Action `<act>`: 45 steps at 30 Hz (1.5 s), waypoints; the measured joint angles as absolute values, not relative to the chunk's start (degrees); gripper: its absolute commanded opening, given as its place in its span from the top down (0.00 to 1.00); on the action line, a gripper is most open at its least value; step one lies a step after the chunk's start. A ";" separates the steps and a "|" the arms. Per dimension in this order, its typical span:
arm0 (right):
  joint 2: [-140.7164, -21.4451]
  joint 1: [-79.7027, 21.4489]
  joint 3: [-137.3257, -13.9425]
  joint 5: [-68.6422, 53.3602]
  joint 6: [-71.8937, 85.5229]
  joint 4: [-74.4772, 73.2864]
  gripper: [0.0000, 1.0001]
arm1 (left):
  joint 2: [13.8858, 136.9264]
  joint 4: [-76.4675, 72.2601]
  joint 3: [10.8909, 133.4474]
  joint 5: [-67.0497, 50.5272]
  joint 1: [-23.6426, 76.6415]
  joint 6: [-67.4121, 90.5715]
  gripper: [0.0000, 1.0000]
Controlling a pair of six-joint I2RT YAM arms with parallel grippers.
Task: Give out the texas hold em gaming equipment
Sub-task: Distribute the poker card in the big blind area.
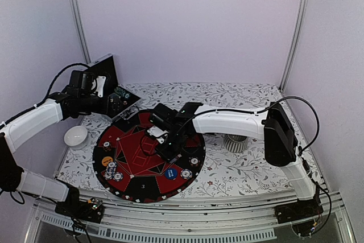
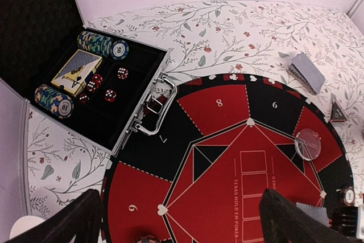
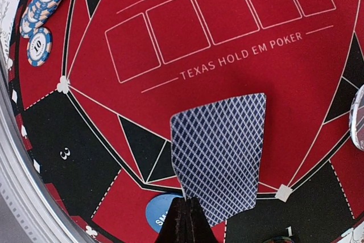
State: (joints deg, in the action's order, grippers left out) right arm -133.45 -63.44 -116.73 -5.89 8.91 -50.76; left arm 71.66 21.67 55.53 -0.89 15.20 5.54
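My right gripper (image 3: 187, 211) is shut on the lower edge of a blue-backed playing card (image 3: 222, 157), holding it above the round red-and-black poker mat (image 1: 131, 189). Under it lies a blue button disc (image 3: 156, 211). Striped chips (image 3: 41, 9) and an orange disc (image 1: 107, 161) sit at the mat's left edge, and a clear disc (image 2: 307, 143) lies on a red segment. A deck of cards (image 2: 307, 72) rests just off the mat. My left gripper (image 2: 182, 226) hangs open above the mat's far-left part beside the case, nothing between its fingers (image 2: 62, 220).
An open black hinged case (image 2: 139, 55) at the back left holds chips, a card box and red dice. A white bowl (image 1: 75, 136) sits left of the mat. A ribbed silver cup (image 1: 235, 142) stands right of it, under my right arm.
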 measured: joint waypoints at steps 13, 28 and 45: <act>-135.39 -65.76 -118.63 -10.85 6.33 -48.29 0.98 | 71.66 21.67 55.53 -0.89 15.18 5.54 0.02; -134.10 -68.84 -116.95 -7.60 -23.97 -40.25 0.98 | 71.66 21.67 55.53 -0.86 15.18 5.54 0.02; -148.59 -70.26 -126.85 1.63 -62.33 -28.34 0.98 | 71.66 21.67 55.53 -0.89 15.18 5.54 0.02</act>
State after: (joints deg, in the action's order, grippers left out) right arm -148.59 -70.26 -126.85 1.63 -62.33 -28.34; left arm 71.66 21.67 55.53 -0.89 15.18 5.54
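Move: The orange BIG BLIND disc, beside which the held card is to go, lies about 26 cm left of the right hand, some 2 cm farther out and 9 cm below. The stacked chips stand about 24 cm left of this hand and 2 cm back, the single blue-and-white chip 22 cm left and 5 cm back. The SMALL BLIND disc lies almost beneath, 3 cm back. From the left hand, the BIG BLIND disc is about 12 cm back, 2 cm left and 22 cm below. The poker card, still pinched in the right hand's shut fingers, is carried about 11 cm left towards the BIG BLIND disc and its chips. The hand first slants back and left by some 4 cm, then sweeps left while easing forward again, rises slightly and finally sinks about 6 cm, twisting nearly 80 degrees counter-clockwise about its fingers. ##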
